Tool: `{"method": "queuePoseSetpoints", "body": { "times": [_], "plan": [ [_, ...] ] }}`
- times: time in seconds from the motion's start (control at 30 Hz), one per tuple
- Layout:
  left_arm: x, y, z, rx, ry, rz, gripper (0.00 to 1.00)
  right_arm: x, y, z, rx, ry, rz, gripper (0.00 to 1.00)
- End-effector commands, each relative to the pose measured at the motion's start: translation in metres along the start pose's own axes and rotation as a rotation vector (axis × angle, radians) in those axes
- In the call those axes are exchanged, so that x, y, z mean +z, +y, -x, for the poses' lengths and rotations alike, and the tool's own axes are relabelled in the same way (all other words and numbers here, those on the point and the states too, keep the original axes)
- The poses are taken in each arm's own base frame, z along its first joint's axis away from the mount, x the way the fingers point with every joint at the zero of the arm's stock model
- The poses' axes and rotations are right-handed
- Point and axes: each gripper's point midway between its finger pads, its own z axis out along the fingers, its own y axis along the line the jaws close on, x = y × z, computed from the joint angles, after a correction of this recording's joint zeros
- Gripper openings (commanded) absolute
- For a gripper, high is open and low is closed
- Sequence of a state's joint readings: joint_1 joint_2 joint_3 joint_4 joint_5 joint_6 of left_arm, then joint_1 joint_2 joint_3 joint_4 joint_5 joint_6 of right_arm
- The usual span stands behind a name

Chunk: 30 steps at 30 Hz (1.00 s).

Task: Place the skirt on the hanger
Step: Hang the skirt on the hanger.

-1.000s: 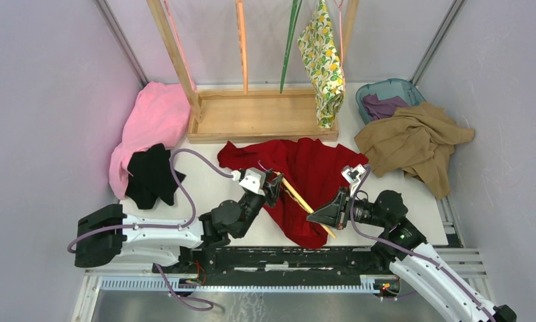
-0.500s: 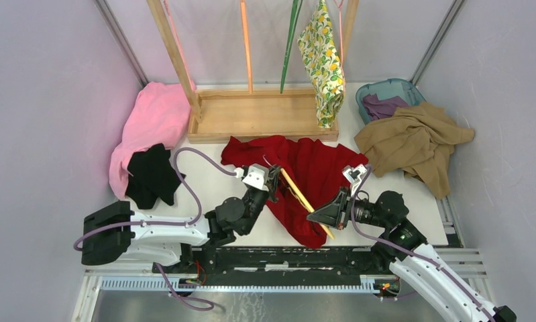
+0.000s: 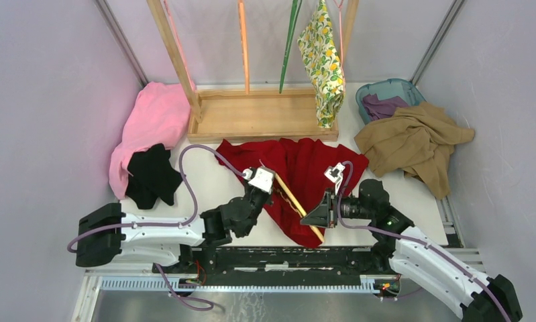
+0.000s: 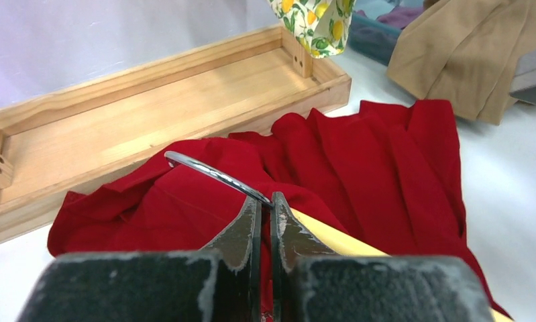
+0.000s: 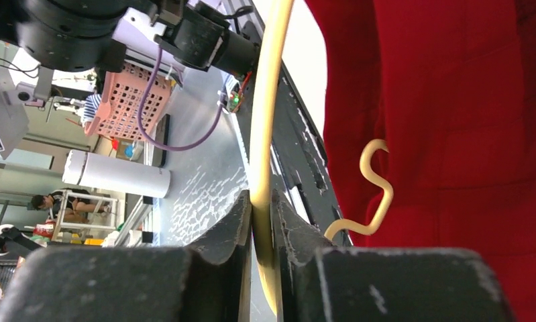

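Note:
The lemon-print skirt point(image 3: 324, 67) hangs from the wooden rack at the back, its hem showing in the left wrist view point(image 4: 312, 20). A thin pink hanger point(image 3: 341, 33) runs up beside it. Both grippers are far from it, over the red garment point(image 3: 312, 168). My left gripper point(image 3: 273, 180) point(image 4: 265, 199) is shut on the metal hook point(image 4: 204, 171) of a yellow hanger point(image 3: 295, 199). At that hanger's near end, my right gripper point(image 3: 305, 220) point(image 5: 261, 196) is shut on its yellow bar point(image 5: 268, 100).
The wooden rack base point(image 3: 258, 114) stands behind the red garment, with an orange hanger point(image 3: 243, 40) and a green hanger point(image 3: 290, 40) above it. A tan garment point(image 3: 412, 144) and a teal basket point(image 3: 386, 84) are at right. Pink cloth point(image 3: 151, 124) and black cloth point(image 3: 151, 174) lie at left.
My left gripper has closed on the yellow hanger's hook. The right arm has shifted left with the hanger's bar, and the red garment has spread slightly.

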State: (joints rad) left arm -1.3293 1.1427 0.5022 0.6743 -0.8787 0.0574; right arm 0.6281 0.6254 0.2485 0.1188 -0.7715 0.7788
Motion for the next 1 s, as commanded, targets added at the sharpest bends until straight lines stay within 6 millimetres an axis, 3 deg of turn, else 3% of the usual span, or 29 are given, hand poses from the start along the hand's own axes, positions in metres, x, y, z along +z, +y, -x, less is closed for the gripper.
{"method": "queuePoseSetpoints", "body": {
  "times": [0.0,0.17,0.33,0.6,0.97],
  "plan": [
    [-0.012,-0.013,0.048,-0.068,-0.087,-0.081,0.03,0.004,-0.018,0.012,-0.027,-0.021,-0.096,0.21],
    [-0.023,0.005,0.045,-0.069,-0.084,-0.069,0.03,0.001,-0.029,0.006,-0.027,0.003,-0.157,0.36],
    [-0.031,0.016,0.043,-0.08,-0.086,-0.065,0.03,-0.006,-0.04,0.004,-0.037,-0.001,-0.237,0.4],
    [-0.037,0.025,0.04,-0.1,-0.092,-0.055,0.03,-0.016,-0.011,0.01,-0.093,-0.063,-0.148,0.61],
    [-0.043,0.032,0.037,-0.086,-0.091,-0.058,0.03,-0.03,0.003,0.019,-0.134,-0.123,-0.159,0.67]
  ]
}}
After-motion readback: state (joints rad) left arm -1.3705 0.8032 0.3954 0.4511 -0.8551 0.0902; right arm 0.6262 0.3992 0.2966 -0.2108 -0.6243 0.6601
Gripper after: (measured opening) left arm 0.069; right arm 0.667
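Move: The left hand pinches the yellow hanger by its hook. From it the red skirt's middle lies on the table about 3 cm ahead, 9 cm to the right and some 20 cm below, and the wooden tray's middle about 28 cm ahead, 2 cm to the left. The right hand pinches the hanger's yellow bar, whose low end sticks out roughly 6 cm back and 5 cm to its right. From the right hand, the skirt's middle is about 15 cm ahead, 4 cm left and 14 cm down. The right fingers let the hanger's bar out of their pinch, spreading to about two-thirds open while the hand dips and comes back up, shifts about 2.5 cm right and turns slightly clockwise. The left hand keeps its grip on the hook and draws the hanger about 5 cm left and a little back, away from the skirt's middle. ##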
